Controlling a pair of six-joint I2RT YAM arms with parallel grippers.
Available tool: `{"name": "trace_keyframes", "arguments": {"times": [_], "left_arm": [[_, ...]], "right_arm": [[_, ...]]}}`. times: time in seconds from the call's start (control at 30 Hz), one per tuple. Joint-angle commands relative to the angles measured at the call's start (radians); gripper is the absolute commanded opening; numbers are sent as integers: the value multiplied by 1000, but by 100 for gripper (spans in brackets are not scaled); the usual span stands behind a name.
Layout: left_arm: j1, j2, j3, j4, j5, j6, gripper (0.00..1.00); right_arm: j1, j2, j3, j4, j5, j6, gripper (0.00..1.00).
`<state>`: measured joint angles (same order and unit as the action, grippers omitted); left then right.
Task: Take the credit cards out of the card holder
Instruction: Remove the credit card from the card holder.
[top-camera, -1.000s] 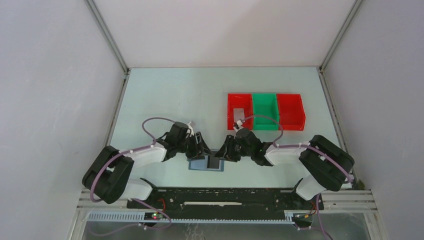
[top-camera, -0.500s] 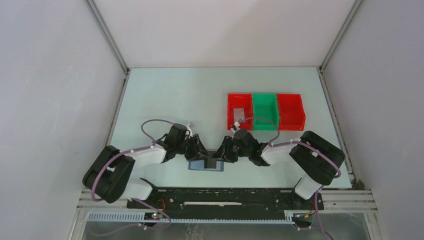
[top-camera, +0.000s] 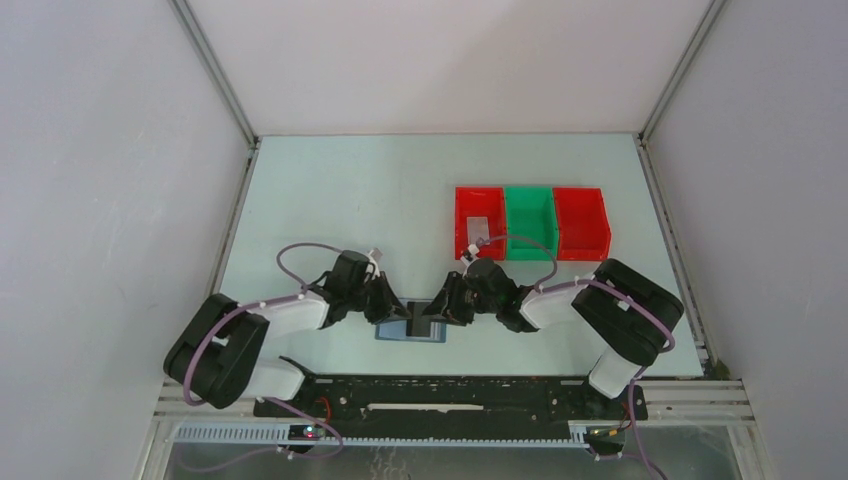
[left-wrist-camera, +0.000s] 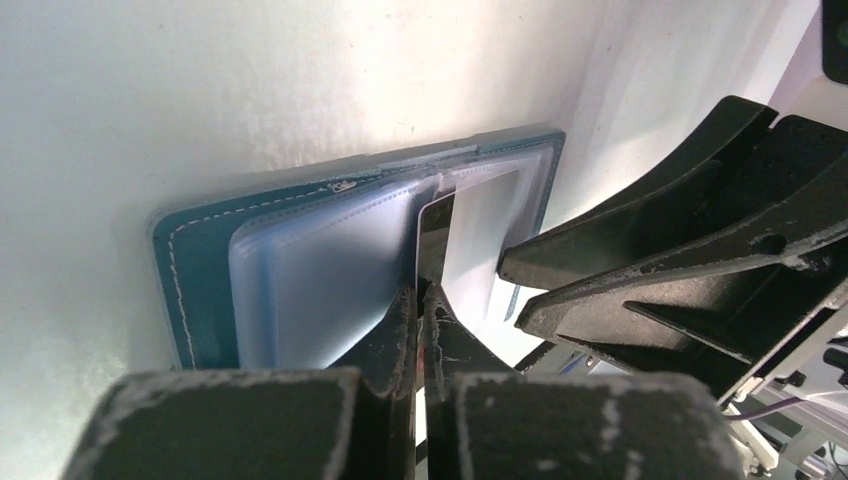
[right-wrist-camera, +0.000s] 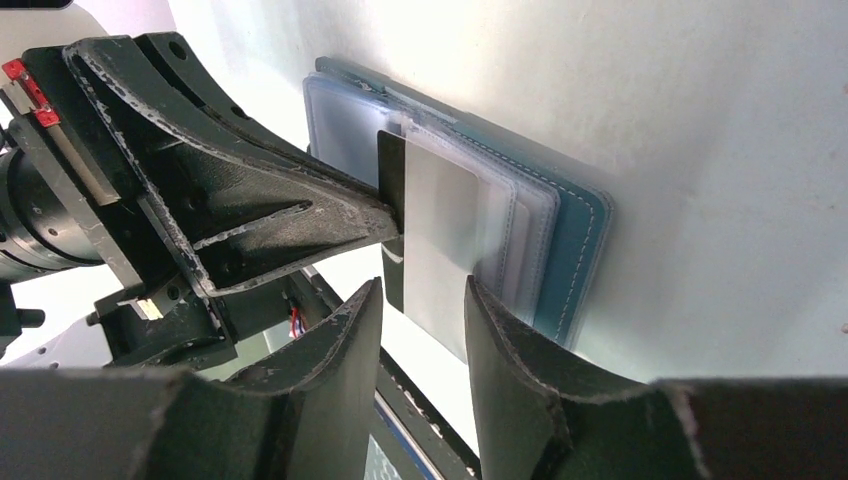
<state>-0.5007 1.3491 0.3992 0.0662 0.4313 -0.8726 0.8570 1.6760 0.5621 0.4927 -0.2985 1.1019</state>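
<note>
The teal card holder (top-camera: 396, 333) lies open on the table between both arms, its pale sleeves (left-wrist-camera: 320, 275) facing up. One credit card (right-wrist-camera: 440, 225), pale-faced with a dark back, sticks up out of the sleeves. My left gripper (left-wrist-camera: 420, 298) is shut on that card's edge, and its fingers (right-wrist-camera: 300, 215) show from the side in the right wrist view. My right gripper (right-wrist-camera: 420, 325) stands open, a finger on either side of the card's near end without touching it. A grey card (top-camera: 478, 229) lies in the left red bin (top-camera: 462, 240).
A row of three bins stands behind and right of the wallet: red, green (top-camera: 530, 245), red (top-camera: 585, 248). The black rail of the arm bases (top-camera: 450, 395) runs just below the wallet. The two grippers' fingers are very close together over the wallet.
My left gripper has gone from open to shut, closing on the card. My right arm has crept in over the wallet. The right gripper's opening is unchanged.
</note>
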Motion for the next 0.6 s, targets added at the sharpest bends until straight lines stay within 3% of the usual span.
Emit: {"name": "trace_keyframes", "arguments": {"times": [0.0, 0.57], "left_arm": [[19, -41, -27, 39, 47, 12, 0], [128, -318, 84, -343, -38, 158, 0]], "right_arm": [[12, 43, 9, -23, 18, 4, 45], [3, 9, 9, -35, -1, 2, 46]]}}
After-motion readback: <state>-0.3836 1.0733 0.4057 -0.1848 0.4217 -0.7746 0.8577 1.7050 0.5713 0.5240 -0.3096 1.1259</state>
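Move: The left gripper already has the black credit card pinched by its left edge; the card's middle is about 2 cm to the right and 1 cm back, roughly 1 cm lower. The open card holder's middle lies some 2 cm back, 1 cm to the right and 2 cm below; the red tray stands about 20 cm ahead and 16 cm to the right. From the right gripper the black card's middle is some 2 cm to its left, level fore-and-aft and 1 cm lower. Keep the left fingers shut on the black credit card's edge and draw it out of the right-hand pocket: lift first, about 3 cm, then carry on leftwards, ending some 3.5 cm up and 3.5 cm left of the start. Leave the right gripper half open and practically still, low over the card holder's right-hand pocket. ##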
